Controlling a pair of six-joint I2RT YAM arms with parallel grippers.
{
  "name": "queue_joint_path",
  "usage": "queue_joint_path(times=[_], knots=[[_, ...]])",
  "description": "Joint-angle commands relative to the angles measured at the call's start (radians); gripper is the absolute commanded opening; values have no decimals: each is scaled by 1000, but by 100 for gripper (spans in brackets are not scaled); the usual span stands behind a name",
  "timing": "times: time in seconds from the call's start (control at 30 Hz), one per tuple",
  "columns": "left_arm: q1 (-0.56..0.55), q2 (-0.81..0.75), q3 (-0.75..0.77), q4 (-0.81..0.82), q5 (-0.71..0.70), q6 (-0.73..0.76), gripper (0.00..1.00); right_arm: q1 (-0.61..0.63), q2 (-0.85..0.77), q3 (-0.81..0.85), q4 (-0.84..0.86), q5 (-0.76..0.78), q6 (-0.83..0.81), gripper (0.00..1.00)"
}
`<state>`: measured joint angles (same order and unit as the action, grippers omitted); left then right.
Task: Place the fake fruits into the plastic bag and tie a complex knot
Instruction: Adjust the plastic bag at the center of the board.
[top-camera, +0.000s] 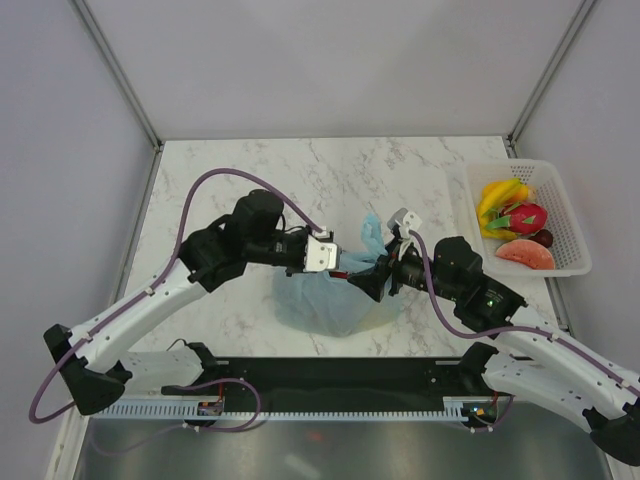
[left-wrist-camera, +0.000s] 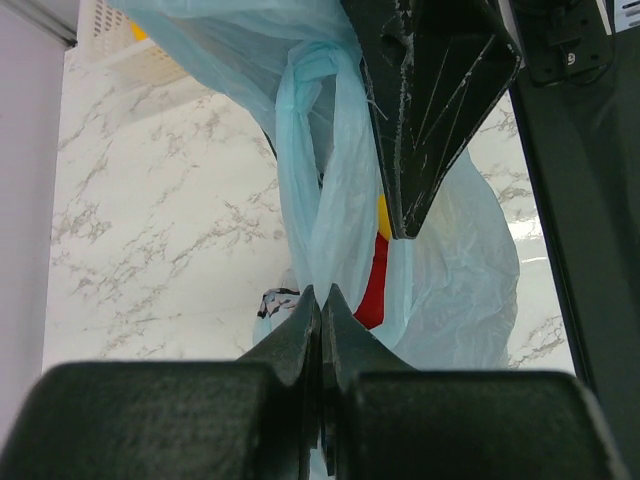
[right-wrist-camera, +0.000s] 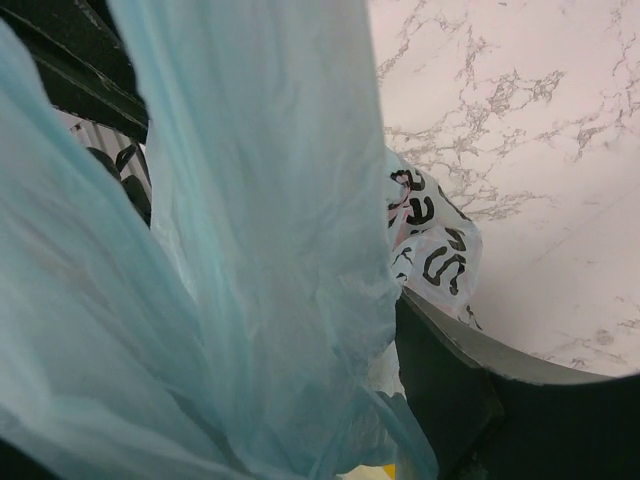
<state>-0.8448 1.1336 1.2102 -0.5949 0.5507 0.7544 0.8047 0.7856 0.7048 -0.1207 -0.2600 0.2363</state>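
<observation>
The light-blue plastic bag lies at the table's middle between both arms. My left gripper is shut on one of its twisted handle strips. A red and yellow fake fruit shows through the film. My right gripper is pressed against the bag's gathered top from the right. Bag film fills the space beside its one visible finger; the other finger is hidden. Bananas, a dragon fruit, a dark ball and an orange-red slice lie in the basket.
The white mesh basket stands at the table's right edge. A printed white bag shows by the right finger. Metal frame posts rise at the back corners. Purple cables loop over both arms.
</observation>
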Motion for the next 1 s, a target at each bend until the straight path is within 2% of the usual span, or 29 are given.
queue_joint_path(times=[0.0,0.23,0.33,0.53,0.63,0.67,0.73,0.77,0.97], knots=[[-17,15,52,-48,-49,43,2,-1,3,45,32,7,3,71],[-45,31,72,-91,-57,78,2,-2,0,51,24,4,-3,71],[-56,49,80,-97,-69,85,2,-2,0,51,21,-1,-5,67],[-74,72,118,-108,-107,86,2,-2,-3,53,15,-7,-6,47],[-95,66,127,-114,-156,85,2,-1,-3,53,10,-2,-9,29],[-102,66,126,-115,-188,83,2,-2,-2,55,9,1,-11,18],[-120,63,129,-117,-221,79,2,-2,4,59,1,4,-11,10],[-126,61,132,-117,-245,77,2,-2,7,61,0,2,-14,2],[-158,64,172,-111,-388,17,2,-1,26,82,-37,67,-20,0]])
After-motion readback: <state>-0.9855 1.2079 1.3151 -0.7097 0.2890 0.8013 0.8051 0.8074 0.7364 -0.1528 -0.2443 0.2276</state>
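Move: A gathered strand of the plastic bag already runs between my right hand's open fingers, at about the pinch point. From my left hand, which keeps the strand's lower end pinched, that stretch is some 5 cm to the right, about level. The fruit-filled bag body sits on the board about 3 cm back, 5 cm left and 17 cm below my right hand; a loose bag flap stands about 5 cm ahead of it, straight out and slightly higher. I hold my right hand in place and, after a short pause, shut its wide-open fingers right down on the gathered strand, pinching the plastic between their pads. My left hand keeps its closed grip, sinks about 1.5 cm and edges 1 cm right towards my right hand, then comes up a little, its fingers tipping some 10 degrees steeper downward. ##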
